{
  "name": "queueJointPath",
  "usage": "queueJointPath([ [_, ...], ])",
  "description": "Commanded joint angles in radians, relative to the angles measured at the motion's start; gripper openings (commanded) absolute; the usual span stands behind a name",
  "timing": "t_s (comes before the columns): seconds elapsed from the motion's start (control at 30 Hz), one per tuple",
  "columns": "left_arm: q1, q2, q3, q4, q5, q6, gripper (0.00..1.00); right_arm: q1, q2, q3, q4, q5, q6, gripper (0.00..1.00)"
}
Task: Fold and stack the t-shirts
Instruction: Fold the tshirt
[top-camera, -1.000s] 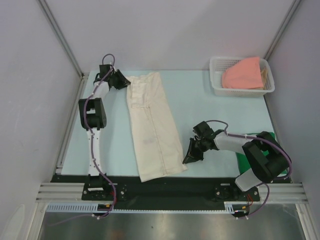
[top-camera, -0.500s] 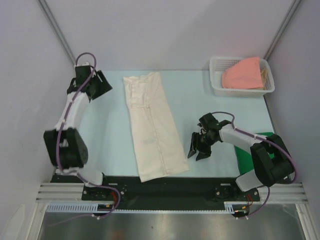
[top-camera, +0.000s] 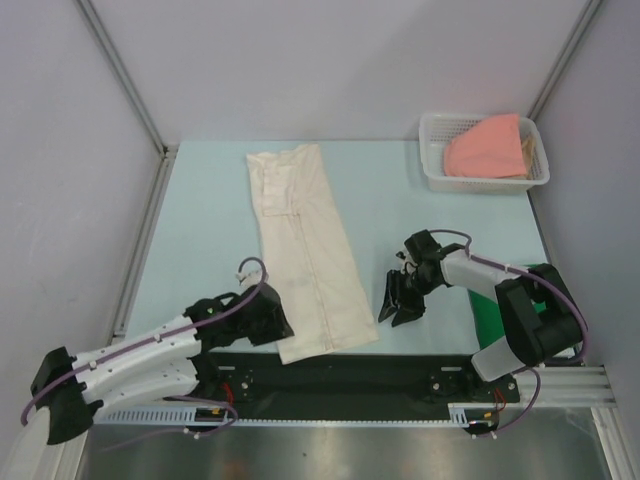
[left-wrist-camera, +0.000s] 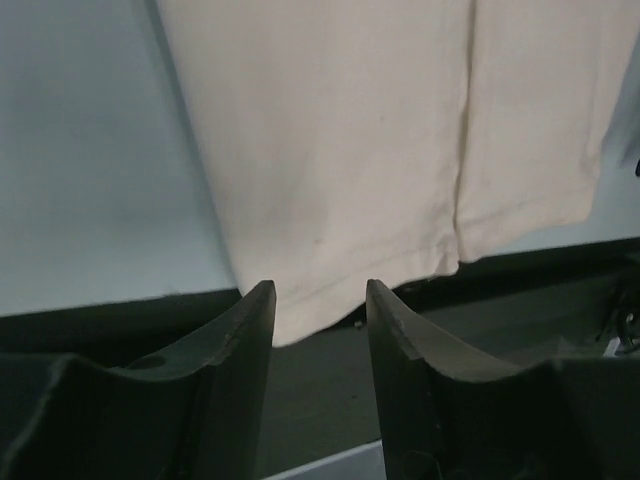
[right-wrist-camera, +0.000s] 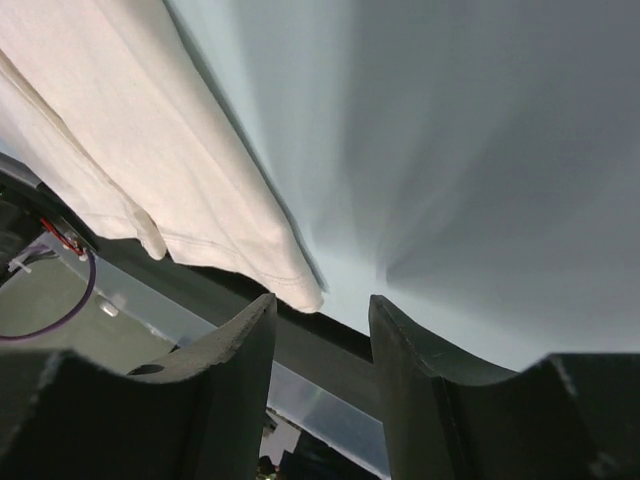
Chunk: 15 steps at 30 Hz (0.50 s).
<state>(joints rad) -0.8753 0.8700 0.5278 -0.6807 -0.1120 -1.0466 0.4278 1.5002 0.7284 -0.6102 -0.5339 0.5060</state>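
A cream-white t-shirt (top-camera: 305, 250), folded into a long strip, lies from the table's far side down to its near edge. My left gripper (top-camera: 275, 322) is low at the strip's near left corner. It is open, and the hem (left-wrist-camera: 300, 315) lies just past its tips (left-wrist-camera: 318, 300) with nothing between them. My right gripper (top-camera: 396, 310) hovers open to the right of the near right corner (right-wrist-camera: 300, 290), apart from the cloth (right-wrist-camera: 120, 150). A salmon-pink t-shirt (top-camera: 487, 146) is in the basket. A dark green t-shirt (top-camera: 482, 322) lies partly under the right arm.
The white lattice basket (top-camera: 480, 183) stands at the far right corner. A black rail (top-camera: 400, 365) runs along the table's near edge, and the shirt's hem overhangs it. Grey walls close in the left, back and right sides.
The left gripper moved away from the shirt's far collar end and swung back to the near left corner. The right gripper opened and drew slightly right of the hem.
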Motion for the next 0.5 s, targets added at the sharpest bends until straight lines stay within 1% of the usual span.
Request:
queueJointPath([
  [0.0,-0.157,-0.032,-0.046,-0.014,-0.109,-0.352,0.48,-0.012,0.017,0.003,0.015,-0.055,-0.047,0.48],
  [0.07,-0.232,0.003,-0.052,-0.037,-0.132,-0.414,0.49,-0.020,0.014,-0.007,0.018,-0.058,-0.064,0.49],
  [0.1,-0.243,0.010,-0.048,-0.048,-0.144,-0.432,0.49,-0.021,0.012,-0.009,0.018,-0.060,-0.070,0.49],
  [0.17,-0.246,0.011,-0.025,-0.075,-0.172,-0.435,0.49,-0.029,0.015,-0.007,0.007,-0.058,-0.086,0.49],
  [0.2,-0.246,-0.005,-0.017,-0.135,-0.181,-0.457,0.48,-0.032,0.014,-0.015,0.007,-0.066,-0.090,0.49],
  [0.3,-0.246,-0.040,-0.023,-0.195,-0.167,-0.509,0.46,-0.041,0.011,-0.024,0.018,-0.080,-0.096,0.50],
  [0.37,-0.246,-0.071,-0.092,-0.160,-0.131,-0.523,0.45,-0.047,0.020,-0.018,0.020,-0.087,-0.098,0.50],
  [0.4,-0.246,-0.077,-0.116,-0.143,-0.095,-0.555,0.44,-0.049,0.023,-0.017,0.021,-0.092,-0.098,0.50],
  [0.43,-0.246,-0.094,-0.162,-0.064,-0.084,-0.553,0.44,-0.050,0.025,-0.014,0.023,-0.092,-0.101,0.50],
  [0.47,-0.246,-0.100,-0.182,-0.022,-0.072,-0.544,0.44,-0.050,0.029,-0.011,0.024,-0.095,-0.101,0.50],
])
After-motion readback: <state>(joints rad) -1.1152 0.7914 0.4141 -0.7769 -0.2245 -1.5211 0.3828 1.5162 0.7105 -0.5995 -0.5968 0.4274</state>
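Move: The t-shirt's near-left corner, hanging just over the table's near edge, lies about 6 cm back, 1 cm left and 4 cm below the left hand. From that hand, the near-right corner is some 16 cm to the right and 2 cm back, also about 4 cm down; the table's near edge passes roughly 4 cm straight back at a similar depth. From the right hand, the near-left corner is around 20 cm left, 8 cm back and 3 cm below. The t-shirt's near-left corner is what the left hand closes in on: it draws back about 5 cm towards the robot and sinks some 3 cm, turning roughly 15 degrees counter-clockwise so that the corner comes between its fingertips. The fingers stay about half open; whether they touch the cloth can't be made out. ##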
